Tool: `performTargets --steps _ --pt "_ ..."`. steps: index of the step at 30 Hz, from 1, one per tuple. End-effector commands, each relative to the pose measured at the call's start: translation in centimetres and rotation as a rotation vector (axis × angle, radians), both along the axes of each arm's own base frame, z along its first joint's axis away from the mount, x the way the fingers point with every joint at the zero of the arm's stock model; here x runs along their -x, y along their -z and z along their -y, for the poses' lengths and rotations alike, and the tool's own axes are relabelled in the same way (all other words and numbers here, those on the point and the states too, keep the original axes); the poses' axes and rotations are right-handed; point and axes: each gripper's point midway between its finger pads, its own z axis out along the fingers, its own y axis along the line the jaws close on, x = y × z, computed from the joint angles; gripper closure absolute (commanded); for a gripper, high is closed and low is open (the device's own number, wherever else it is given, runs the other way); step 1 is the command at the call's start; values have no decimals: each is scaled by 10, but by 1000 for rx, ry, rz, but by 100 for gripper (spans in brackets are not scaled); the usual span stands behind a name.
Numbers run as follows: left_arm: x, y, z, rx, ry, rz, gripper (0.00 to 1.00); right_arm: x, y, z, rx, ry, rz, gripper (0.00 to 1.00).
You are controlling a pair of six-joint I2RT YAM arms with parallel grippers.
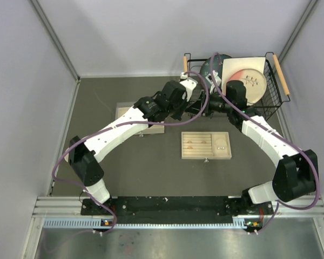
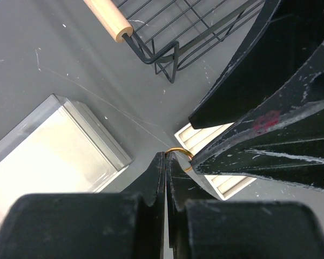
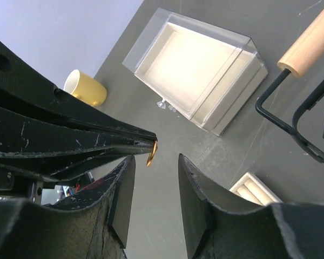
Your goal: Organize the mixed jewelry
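Observation:
A small gold ring (image 2: 181, 152) is pinched by its edge in the tips of my left gripper (image 2: 167, 155), which is shut on it in the air. In the right wrist view the ring (image 3: 152, 152) hangs between the fingers of my right gripper (image 3: 155, 157), close to the left finger, and the jaws stand open on either side. The two grippers meet tip to tip above the table, left gripper (image 1: 180, 111) against right gripper (image 1: 206, 105). Tiny gold rings (image 1: 190, 143) and a thin silver hoop (image 1: 221, 145) lie in the beige tray (image 1: 206, 156).
A clear plastic box (image 1: 143, 116) sits left of the grippers. Behind them stands a black wire basket (image 1: 281, 94) with wooden handles, holding a plate. A yellow cup (image 3: 86, 88) shows beyond the clear box (image 3: 197, 70). Grey walls enclose the table.

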Motion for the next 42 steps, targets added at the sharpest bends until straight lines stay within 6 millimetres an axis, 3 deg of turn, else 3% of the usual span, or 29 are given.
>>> performTargets --steps 1,11,17,37,42 --pt "-8 -23 11 80 -22 47 100 -8 -28 -12 -44 -4 84 62" --pt "-8 -29 12 99 -28 56 100 -7 -19 -17 -31 -5 77 66" --pt "-9 -29 10 95 -37 60 100 -6 -15 -16 -23 -5 74 74" --pt "-10 -33 9 104 -44 67 100 2 -5 -22 -4 -27 64 81" --pt "-9 -31 9 106 -41 61 100 0 -5 -22 -1 -24 66 92"
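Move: The gold ring, still pinched in the left fingertips, lies about 2 cm to the left of the right hand, level with it and neither ahead nor back. The compartment tray is roughly 10 cm back and 8 cm right of the right hand, some 23 cm below. The clear-lidded box lies about 19 cm left, straight across and equally low. For the left hand, the ring sits about 1 cm ahead, 1 cm right and 1 cm down. The right hand eases about 1.5 cm left, fingers closing nearly shut around the ring the left still holds. ##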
